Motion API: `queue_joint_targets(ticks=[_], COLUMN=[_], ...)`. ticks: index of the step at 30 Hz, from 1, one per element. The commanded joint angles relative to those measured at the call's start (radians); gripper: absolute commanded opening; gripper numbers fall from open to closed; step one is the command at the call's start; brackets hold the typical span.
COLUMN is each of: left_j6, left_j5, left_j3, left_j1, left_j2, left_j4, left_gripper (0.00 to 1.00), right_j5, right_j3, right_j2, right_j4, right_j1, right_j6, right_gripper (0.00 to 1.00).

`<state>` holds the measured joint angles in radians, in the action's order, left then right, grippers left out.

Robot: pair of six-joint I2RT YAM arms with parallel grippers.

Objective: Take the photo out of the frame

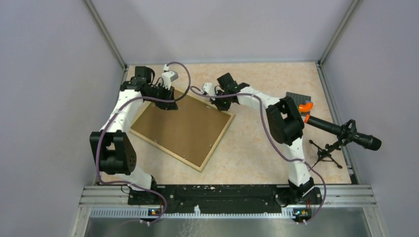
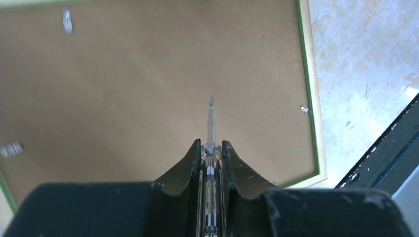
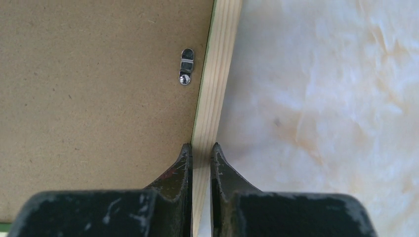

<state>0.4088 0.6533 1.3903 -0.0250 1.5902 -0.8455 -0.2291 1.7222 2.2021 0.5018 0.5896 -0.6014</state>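
Observation:
The frame point(image 1: 183, 129) lies face down on the table with its brown fibreboard back up and a thin green border. The photo is hidden beneath the back. My left gripper point(image 1: 168, 101) is over the frame's far left corner, shut on a clear-handled screwdriver point(image 2: 211, 118) whose tip points over the back point(image 2: 148, 89). My right gripper point(image 1: 222, 104) is at the far right corner, its jaws closed on the pale wooden rim point(image 3: 217, 74). In the right wrist view my gripper point(image 3: 201, 146) straddles that rim. A metal clip point(image 3: 187, 66) sits just inside the rim.
More metal clips point(image 2: 305, 109) point(image 2: 67, 20) sit along the frame's edges. A black telescope on a small tripod point(image 1: 346, 132) stands at the right, with an orange object point(image 1: 306, 106) and a dark grey pad point(image 1: 298, 97) behind it. Enclosure walls surround the table.

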Motion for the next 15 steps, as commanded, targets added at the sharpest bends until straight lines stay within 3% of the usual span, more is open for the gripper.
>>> queue_joint_targets(ticks=[1,3,4,5,8,9,12,15], left_j6=[0.028,0.035,0.048,0.062,0.127,0.154,0.211,0.261], left_j5=[0.008,0.015,0.026,0.037,0.073,0.078,0.08,0.073], left_j3=[-0.009,-0.011,-0.011,-0.012,-0.017,-0.021,-0.056,-0.087], left_j1=[0.006,0.006,0.006,0.006,0.003,-0.001,-0.014,-0.054], left_j2=[-0.057,-0.059,-0.059,-0.059,-0.062,-0.063,-0.08,-0.097], left_j4=[-0.012,-0.023,-0.033,-0.042,-0.078,-0.089,-0.096,-0.097], left_gripper=[0.0,0.0,0.0,0.0,0.0,0.0,0.0,0.0], right_j5=[-0.06,-0.006,0.008,0.012,-0.018,-0.033,-0.092,-0.149], right_j3=[0.033,0.098,0.139,0.182,0.31,0.347,0.368,0.258], right_j2=[0.071,0.093,0.101,0.106,0.106,0.103,0.066,-0.011], right_j4=[-0.045,-0.053,-0.037,-0.017,0.064,0.097,0.16,0.168], right_j1=[0.062,0.059,0.053,0.043,-0.006,-0.025,-0.084,-0.13], right_j6=[-0.111,-0.074,-0.042,-0.012,0.12,0.171,0.313,0.401], right_gripper=[0.0,0.01,0.07,0.14,0.49,0.54,0.63,0.68])
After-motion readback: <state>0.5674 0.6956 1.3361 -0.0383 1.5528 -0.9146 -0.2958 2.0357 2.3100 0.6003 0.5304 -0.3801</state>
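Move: My right hand is still pinching the frame's far rail; the frame's middle is about 19 cm to its left and 7 cm back, and the far tab is some 7 cm left and 3 cm ahead. My left hand still holds the screwdriver about 15 cm above the backing: the right-side tab lies some 10 cm back and 15 cm right of it, the near tab about 15 cm back and 5 cm right. With my right hand I keep swinging the pinched rail left, nearly 5 cm and slightly back, then open the fingers, let go and lift off forward and up, about 5 cm each, veering back to the right. Meanwhile I ease my left hand about 3 cm back and slightly down, turning it some 10 degrees clockwise, the screwdriver still held clear above the backing. ##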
